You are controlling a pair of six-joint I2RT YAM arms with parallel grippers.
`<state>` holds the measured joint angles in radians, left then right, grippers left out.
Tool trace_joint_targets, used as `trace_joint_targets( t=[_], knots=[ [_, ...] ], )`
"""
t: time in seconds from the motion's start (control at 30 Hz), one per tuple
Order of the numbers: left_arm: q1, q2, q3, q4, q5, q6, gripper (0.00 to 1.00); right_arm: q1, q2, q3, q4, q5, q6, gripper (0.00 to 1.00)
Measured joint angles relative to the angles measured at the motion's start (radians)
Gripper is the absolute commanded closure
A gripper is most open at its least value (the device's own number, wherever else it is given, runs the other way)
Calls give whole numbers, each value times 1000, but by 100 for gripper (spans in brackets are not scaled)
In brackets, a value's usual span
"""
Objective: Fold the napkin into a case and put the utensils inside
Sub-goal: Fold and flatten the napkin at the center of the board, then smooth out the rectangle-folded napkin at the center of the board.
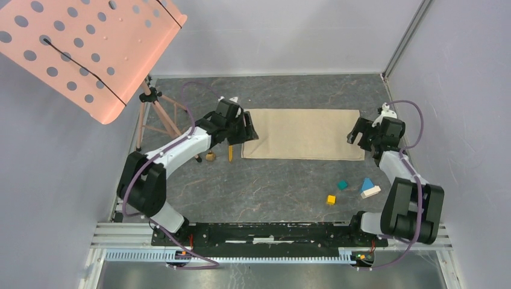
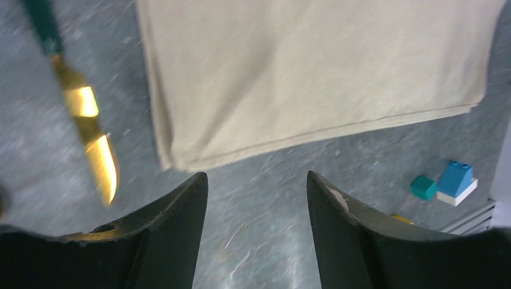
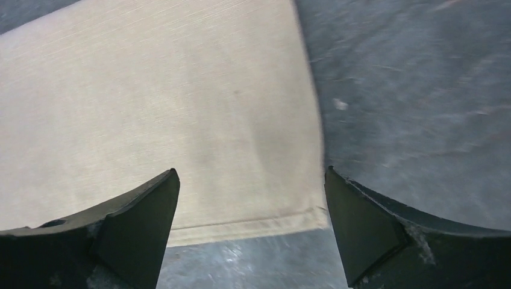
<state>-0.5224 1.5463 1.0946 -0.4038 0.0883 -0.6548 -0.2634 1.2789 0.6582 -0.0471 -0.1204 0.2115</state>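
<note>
The beige napkin (image 1: 304,133) lies flat on the table as a long rectangle, also seen as napkin (image 2: 313,78) and napkin (image 3: 163,114). My left gripper (image 1: 249,129) hangs at its left end, open, with only bare table between its fingers (image 2: 256,174). My right gripper (image 1: 360,136) is at the right end, open above the napkin's near right corner (image 3: 251,170). The gold knife (image 1: 231,153) with a teal handle lies just left of the napkin, blade (image 2: 99,150) towards the near edge. A round gold piece (image 1: 210,156) beside it looks like the spoon's bowl; its handle is hidden under my left arm.
A teal cube (image 1: 342,185), a yellow cube (image 1: 331,199) and a blue-and-white block (image 1: 369,188) lie near the front right, the blue one (image 2: 455,180) also in the left wrist view. A pink perforated panel (image 1: 90,48) on a tripod (image 1: 153,117) stands at the back left.
</note>
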Motion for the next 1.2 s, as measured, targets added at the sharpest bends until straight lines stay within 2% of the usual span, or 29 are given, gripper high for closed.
trace_joint_targets(
  t=[0.2, 0.47, 0.63, 0.77, 0.9, 1.0, 1.2],
  knots=[
    [-23, 196, 105, 165, 27, -3, 29, 0, 165, 0, 117, -160, 64, 5],
    [6, 368, 105, 212, 29, -63, 21, -11, 193, -108, 274, -154, 156, 4],
    [29, 356, 81, 256, 7, -96, 19, -21, 180, -110, 261, -105, 150, 4],
    [29, 328, 65, 237, -55, -94, 14, -20, 160, -75, 187, -95, 131, 4],
    [34, 289, 80, 218, -80, -74, 10, -9, 187, 72, 135, -93, 145, 5],
    [36, 312, 188, 220, -77, -55, 6, 6, 267, 219, 195, -130, 201, 5],
    [41, 527, 566, 291, -32, -40, 3, 40, 484, 418, 359, -229, 324, 5]
  ],
)
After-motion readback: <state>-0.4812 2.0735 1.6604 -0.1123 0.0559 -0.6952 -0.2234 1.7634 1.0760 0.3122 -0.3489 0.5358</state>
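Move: The folded napkin lies between my two empty hands. From my left hand its middle is about 7 cm ahead, 22 cm right and 10 cm below; its far left corner is some 20 cm ahead and 2 cm left, and the knife 4 cm ahead and 7 cm left. From my right hand the napkin's middle is about 7 cm ahead, 22 cm left and 8 cm below, its far right corner some 19 cm straight ahead. With both hands I first dip over the napkin's two ends. My left goes about 5 cm forward and a little right, sinks 8 cm and drifts left; my right sinks about 5 cm. Then both rise while sweeping forward to the napkin's far edge, tilting their fingers up roughly 20 degrees, my left opening to nearly full, my right staying wide open. ##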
